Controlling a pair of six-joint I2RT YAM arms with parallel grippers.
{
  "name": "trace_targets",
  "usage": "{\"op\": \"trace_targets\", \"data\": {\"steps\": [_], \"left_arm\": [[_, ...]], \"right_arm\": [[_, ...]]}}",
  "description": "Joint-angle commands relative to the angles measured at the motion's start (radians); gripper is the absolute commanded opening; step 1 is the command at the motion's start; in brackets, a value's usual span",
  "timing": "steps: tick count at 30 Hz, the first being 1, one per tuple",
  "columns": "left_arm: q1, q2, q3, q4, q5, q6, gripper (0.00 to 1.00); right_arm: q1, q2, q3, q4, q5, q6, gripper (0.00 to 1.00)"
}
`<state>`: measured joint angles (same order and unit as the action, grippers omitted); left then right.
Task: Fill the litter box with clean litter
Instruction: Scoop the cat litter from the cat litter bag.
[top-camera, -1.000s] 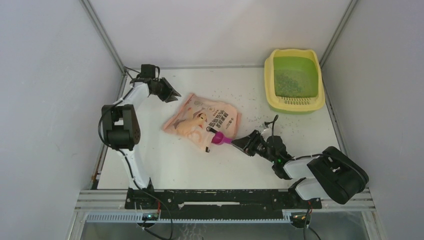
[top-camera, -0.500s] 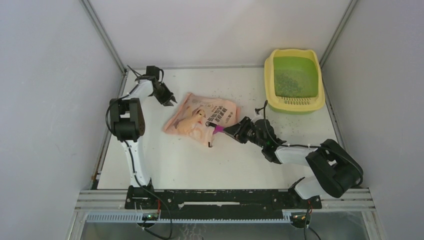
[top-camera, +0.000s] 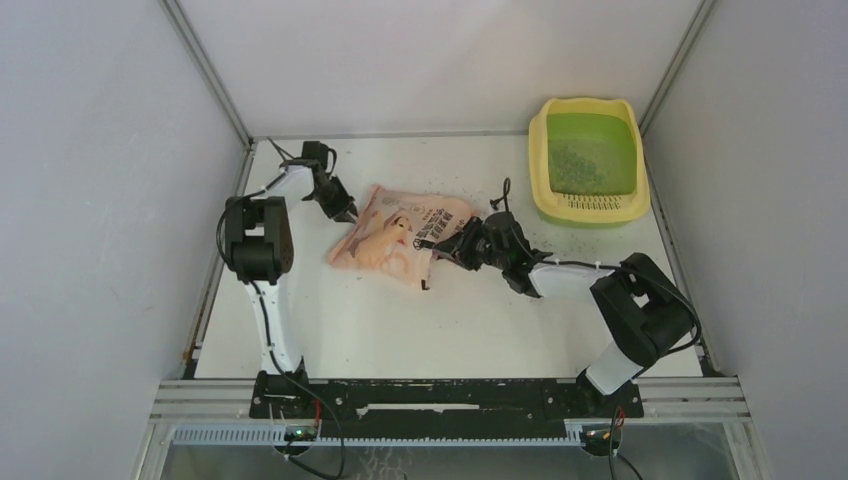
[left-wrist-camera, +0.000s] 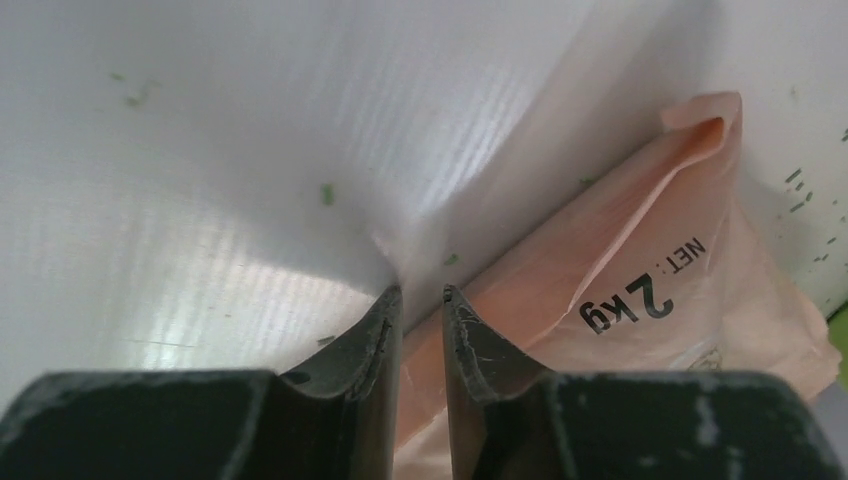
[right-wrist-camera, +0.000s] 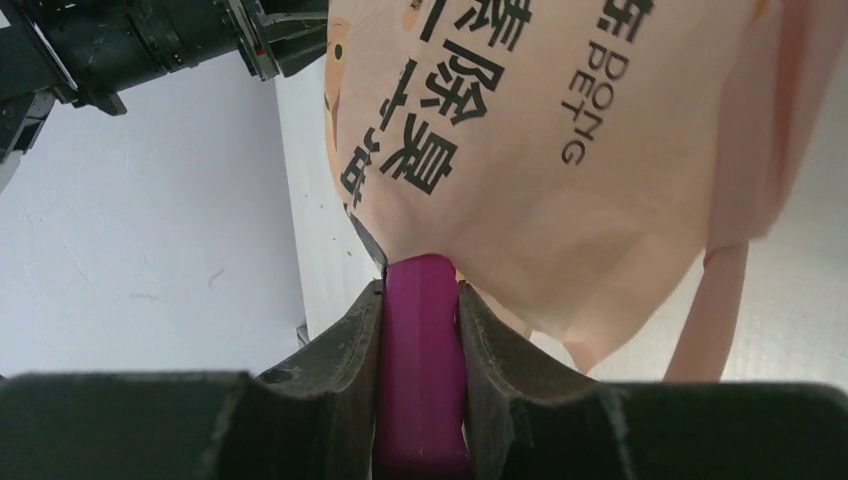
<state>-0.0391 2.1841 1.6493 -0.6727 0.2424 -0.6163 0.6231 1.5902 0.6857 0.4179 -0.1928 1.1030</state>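
The litter box (top-camera: 540, 195), yellow-rimmed with a green basin, stands at the table's back right with a patch of dark litter (top-camera: 568, 160) inside. A peach-pink printed bag (top-camera: 405, 235) lies mid-table. My right gripper (right-wrist-camera: 420, 285) is shut on the handle of a magenta scoop (right-wrist-camera: 420, 360), whose head is hidden inside the bag's mouth (right-wrist-camera: 560, 150). My left gripper (left-wrist-camera: 420, 292) sits low at the middle of the bag's left edge. Its jaws stand a narrow gap apart, astride the bag's edge. From above, the left gripper (top-camera: 345, 212) touches that edge and the right gripper (top-camera: 452, 246) is at the bag's right side.
Loose granules (top-camera: 480, 195) are scattered over the white table (top-camera: 420, 330) between the bag and the box. Grey walls close in the left, back and right sides. The left arm's wrist (right-wrist-camera: 130, 40) shows beyond the bag in the right wrist view.
The right gripper has pushed the scoop leftward into the bag until only the handle shows. The left gripper has come down to the middle of the bag's left edge and narrowed its jaws.
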Motion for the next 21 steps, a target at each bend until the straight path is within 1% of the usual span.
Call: {"op": "trace_targets", "data": {"steps": [1,5,7,9,15,21], "left_arm": [[-0.072,-0.021,-0.042,-0.038,0.019,0.06,0.25],[-0.119,-0.047,-0.076,-0.03,0.032,0.07,0.25],[-0.136,-0.049,-0.08,-0.031,0.049,0.075,0.25],[-0.149,-0.047,-0.088,-0.037,0.062,0.081,0.25],[-0.168,-0.063,-0.146,-0.011,0.1,0.083,0.24],[-0.189,-0.085,-0.163,-0.002,0.134,0.08,0.23]], "right_arm": [[-0.011,0.048,0.107,-0.166,-0.004,-0.066,0.0],[-0.019,0.116,0.157,-0.156,-0.036,-0.07,0.0],[-0.021,0.154,0.172,-0.113,-0.05,-0.064,0.0],[-0.022,0.198,0.176,-0.02,-0.078,-0.048,0.0],[-0.018,0.322,0.258,0.058,-0.113,-0.034,0.0],[-0.011,0.427,0.367,0.043,-0.114,-0.024,0.0]]}}
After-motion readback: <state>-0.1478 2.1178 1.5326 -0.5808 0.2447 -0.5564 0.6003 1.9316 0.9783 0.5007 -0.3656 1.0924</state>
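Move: The scoop is already in my right hand with its head under the bag film. The cat litter bag's middle lies about 10 cm to this hand's left, 2 cm ahead and some 6 cm below. The yellow-rimmed litter box stands roughly 36 cm to its right and 22 cm farther out. From my left hand, low beside the bag's far left edge, the bag's middle is about 13 cm right, 5 cm back and nearly level. I drive the scoop deeper into the bag's mouth with my right hand, going left and forward about 5 cm each way and sinking slightly, turning a little counter-clockwise and keeping my grip on the handle. Meanwhile my left hand sweeps about 5 cm right and a bit back, low down, its fingertips pushing into the bag's left edge before it slows almost to a stop. ##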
